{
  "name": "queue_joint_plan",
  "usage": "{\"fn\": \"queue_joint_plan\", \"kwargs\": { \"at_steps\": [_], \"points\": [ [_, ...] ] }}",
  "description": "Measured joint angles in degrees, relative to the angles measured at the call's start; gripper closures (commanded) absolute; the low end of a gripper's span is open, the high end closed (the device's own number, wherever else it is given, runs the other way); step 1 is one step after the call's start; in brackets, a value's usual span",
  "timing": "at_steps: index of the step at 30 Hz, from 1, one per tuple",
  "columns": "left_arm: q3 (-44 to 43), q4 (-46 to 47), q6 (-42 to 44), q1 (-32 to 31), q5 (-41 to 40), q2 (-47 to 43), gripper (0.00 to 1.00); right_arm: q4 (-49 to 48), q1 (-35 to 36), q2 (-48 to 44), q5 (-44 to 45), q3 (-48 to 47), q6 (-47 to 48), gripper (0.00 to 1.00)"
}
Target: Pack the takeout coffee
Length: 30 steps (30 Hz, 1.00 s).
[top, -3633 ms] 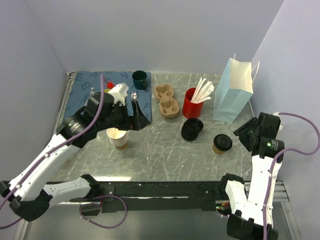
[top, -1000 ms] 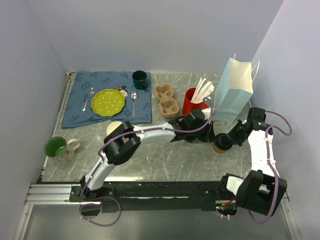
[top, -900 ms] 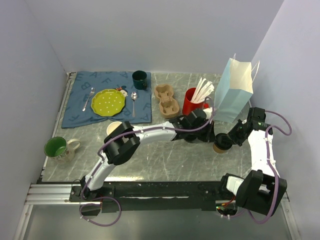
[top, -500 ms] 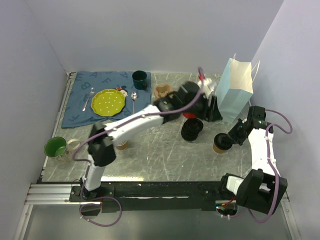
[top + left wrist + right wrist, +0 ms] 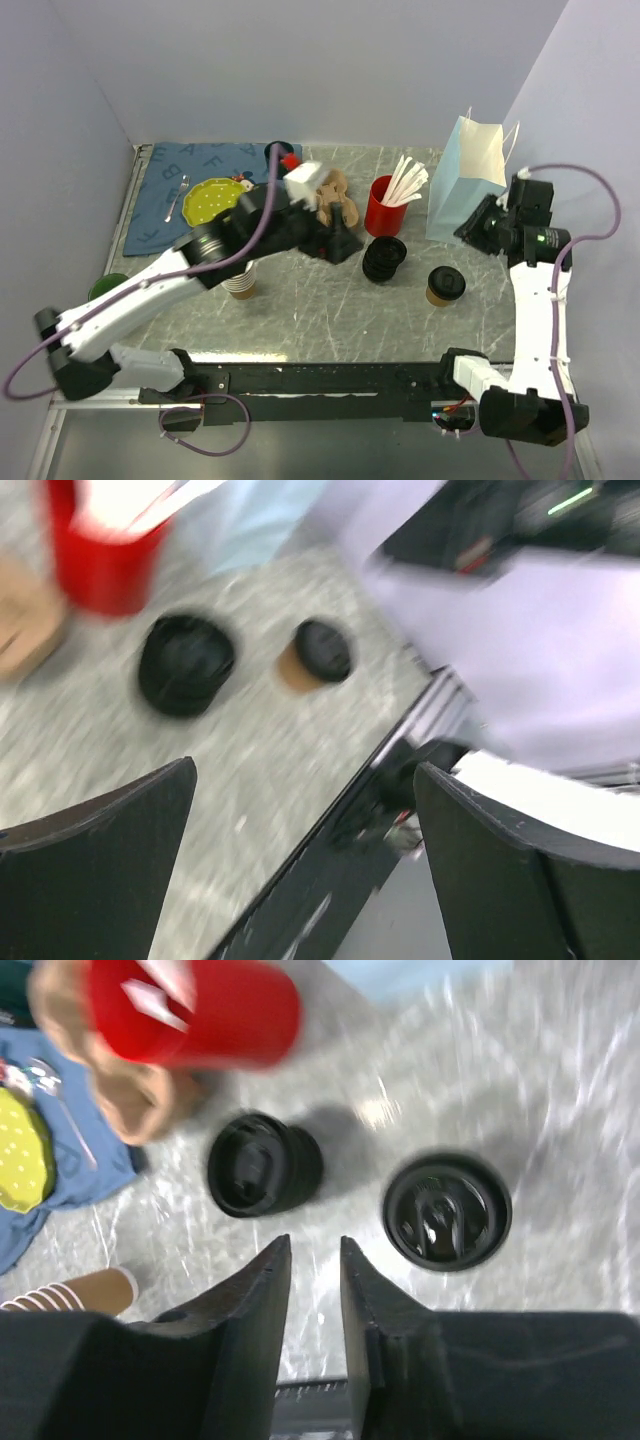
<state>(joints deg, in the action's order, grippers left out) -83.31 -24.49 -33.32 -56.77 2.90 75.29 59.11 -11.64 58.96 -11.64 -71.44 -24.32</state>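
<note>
The takeout coffee (image 5: 444, 286), a small brown paper cup with a black lid, stands upright alone on the table, right of centre. It also shows in the left wrist view as the coffee (image 5: 315, 655) and in the right wrist view as the coffee (image 5: 447, 1210). My left gripper (image 5: 344, 234) hovers open and empty over the table's middle, well left of the cup; its jaws (image 5: 305, 770) stand wide apart. My right gripper (image 5: 474, 227) hangs above and behind the cup, beside the bag. Its jaws (image 5: 314, 1242) are a narrow gap apart with nothing between them.
A stack of black lids (image 5: 384, 258) sits left of the coffee. Behind it are a red cup of white stirrers (image 5: 382, 210), a pale blue paper bag (image 5: 467, 180) and a brown cup carrier (image 5: 330, 190). Lidless paper cups (image 5: 240, 285) and a yellow plate (image 5: 212, 200) lie left.
My left arm has swung back from beside the coffee to the table's middle and is wide open. My right gripper has lifted off the cup toward the bag, jaws parting slightly.
</note>
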Motion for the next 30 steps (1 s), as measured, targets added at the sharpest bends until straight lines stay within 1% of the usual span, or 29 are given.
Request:
{"fn": "queue_joint_plan", "kwargs": {
  "at_steps": [3, 4, 6, 9, 10, 12, 16, 18, 23, 30],
  "points": [
    [5.8, -4.2, -1.5, 2.8, -0.9, -7.1, 0.03, 0.5, 2.9, 2.6, 3.7, -9.0, 1.4, 0.62],
    [6.5, -5.5, -1.9, 3.7, -1.3, -8.6, 0.03, 0.7, 3.0, 5.2, 5.2, -13.7, 2.0, 0.58],
    [8.1, -7.2, -2.4, 4.6, -2.1, -11.6, 0.03, 0.3, 3.0, 9.8, 7.9, -21.8, 3.0, 0.55],
    [11.2, -9.1, -2.9, 4.5, -3.7, -16.9, 0.03, 0.3, 3.0, 17.3, 9.7, -31.2, 4.9, 0.51],
    [12.2, -9.9, -3.0, 4.5, -4.5, -19.1, 0.03, 0.3, 3.1, 20.2, 9.8, -34.3, 5.9, 0.48],
    [13.7, -10.9, -3.6, 4.5, -6.3, -23.3, 0.02, 0.0, 3.1, 24.9, 9.4, -38.7, 7.7, 0.45],
    [14.5, -12.2, -3.9, 4.5, -8.9, -28.8, 0.01, 0.3, 3.3, 32.2, 7.7, -43.8, 11.2, 0.39],
    [14.6, -12.8, -4.0, 4.5, -9.7, -29.8, 0.01, 0.5, 3.4, 35.1, 7.4, -46.0, 12.7, 0.39],
    [15.0, -14.1, -4.3, 4.5, -11.2, -29.1, 0.01, 0.8, 3.6, 41.0, 7.0, -51.1, 15.5, 0.38],
    [16.2, -15.2, -4.5, 4.5, -12.4, -27.3, 0.02, 0.5, 4.8, 43.8, 5.8, -50.9, 17.2, 0.40]
  ]
}}
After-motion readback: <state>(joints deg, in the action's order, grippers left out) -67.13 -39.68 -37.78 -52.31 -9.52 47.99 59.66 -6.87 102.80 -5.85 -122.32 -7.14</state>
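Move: The paper bag's middle is about 15 cm ahead of the right hand, 4 cm to its right and 13 cm below. The red cup stands some 12 cm ahead and 16 cm left, the lid stack level with the hand and 16 cm left, the lidded coffee 6 cm back and 2 cm left, all roughly 20 cm lower. From the left hand the bag is about 20 cm ahead, 30 cm right and 24 cm below. Right hand swings some 20 cm forward and up over the paper bag, fingers opening; open left retreats 15 cm left. ##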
